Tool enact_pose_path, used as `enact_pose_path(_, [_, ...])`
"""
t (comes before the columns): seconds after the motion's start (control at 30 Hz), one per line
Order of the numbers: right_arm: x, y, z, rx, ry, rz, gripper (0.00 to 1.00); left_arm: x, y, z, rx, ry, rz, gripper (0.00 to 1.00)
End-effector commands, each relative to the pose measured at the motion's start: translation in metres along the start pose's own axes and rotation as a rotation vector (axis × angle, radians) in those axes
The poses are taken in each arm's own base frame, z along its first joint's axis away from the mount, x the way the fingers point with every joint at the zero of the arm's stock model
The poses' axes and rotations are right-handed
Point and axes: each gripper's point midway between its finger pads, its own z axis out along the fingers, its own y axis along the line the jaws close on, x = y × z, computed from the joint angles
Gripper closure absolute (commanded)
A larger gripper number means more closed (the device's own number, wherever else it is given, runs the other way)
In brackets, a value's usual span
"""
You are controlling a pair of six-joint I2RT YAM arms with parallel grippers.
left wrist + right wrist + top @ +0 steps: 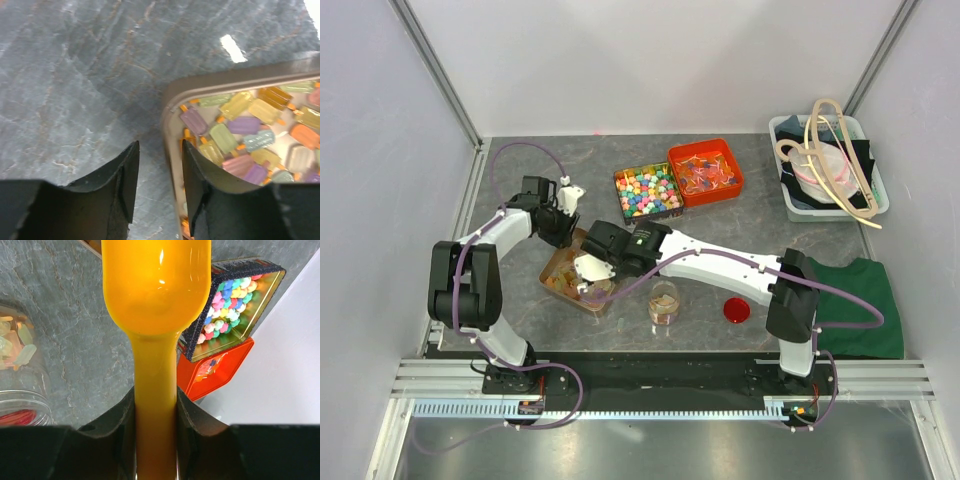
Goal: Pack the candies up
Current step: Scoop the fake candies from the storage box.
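Observation:
The candies (240,135), flat pastel pieces, lie in a brown tray (225,80) that sits left of centre (552,272) on the table. My left gripper (160,147) is open and straddles the tray's back-left wall, one finger on the table side and one inside over the candies. It sits at the tray's back-left corner (563,232). My right gripper (155,392) is shut on the handle of a yellow scoop (155,285) whose bowl looks empty, and it hovers over the table right of the tray (592,268). A clear jar (664,300) holds a few candies (17,347).
A black tin of bright multicoloured candies (647,190) and a red-orange container (706,172) stand behind the tray. A red lid (736,310) lies right of the jar. A white bin with cloths and wooden hangers (825,165) is back right. A green cloth (860,300) is beside the right arm.

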Motion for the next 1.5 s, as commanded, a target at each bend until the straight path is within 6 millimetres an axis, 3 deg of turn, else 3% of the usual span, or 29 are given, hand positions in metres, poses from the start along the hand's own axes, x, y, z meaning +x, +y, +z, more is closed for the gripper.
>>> enact_pose_path(0.0, [-0.002,-0.011,-0.011,0.041,0.015,-0.020,1.00,-0.003,0.011,0.007,-0.066,-0.009,0.065,0.57])
enact_pose_path(0.37, [0.003,-0.025,-0.002,0.084,0.130,-0.143,1.00,0.006,-0.003,0.025,-0.043,0.034,0.085,0.77])
enact_pose_path(0.5, [0.003,-0.035,0.010,0.107,0.188,-0.193,1.00,0.007,-0.006,0.026,-0.041,0.038,0.083,0.98])
enact_pose_path(0.73, [-0.003,-0.038,0.041,0.122,0.268,-0.292,1.00,-0.005,-0.008,0.016,-0.059,-0.001,0.078,0.98])
enact_pose_path(0.93, [-0.009,-0.040,0.055,0.123,0.281,-0.324,1.00,-0.025,-0.005,-0.001,-0.103,-0.080,0.032,0.98])
enact_pose_path(1.23, [-0.015,-0.045,0.048,0.162,0.285,-0.361,1.00,-0.071,0.015,-0.042,-0.252,-0.277,0.009,0.98])
enact_pose_path(1.47, [-0.012,-0.047,0.036,0.171,0.301,-0.401,1.00,-0.078,0.014,-0.051,-0.276,-0.308,0.004,0.98])
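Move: Just below and a centimetre right of the open left fingers, some 2 cm down, is the tan box's far-left rim, close to its far corner; the box's middle is about 6 cm back and 4 cm right. From the right hand, already holding the yellow scoop, that middle is some 8 cm left, 1 cm back and 14 cm below. The clear storage jar stands about 10 cm right and 8 cm back of the right hand; the coloured candy box, 7 cm right and 16 cm ahead. Sinking a couple of centimetres, the left hand shuts its fingers on the tan box's rim, pauses, then lifts the rim about 6 cm, fingertips tipping forward. The right hand keeps its grip and carries the scoop forward and left, down about 4 cm then up 2, rolling its left side down some 20 degrees and tipping its fingers forward as the bowl enters the box. ##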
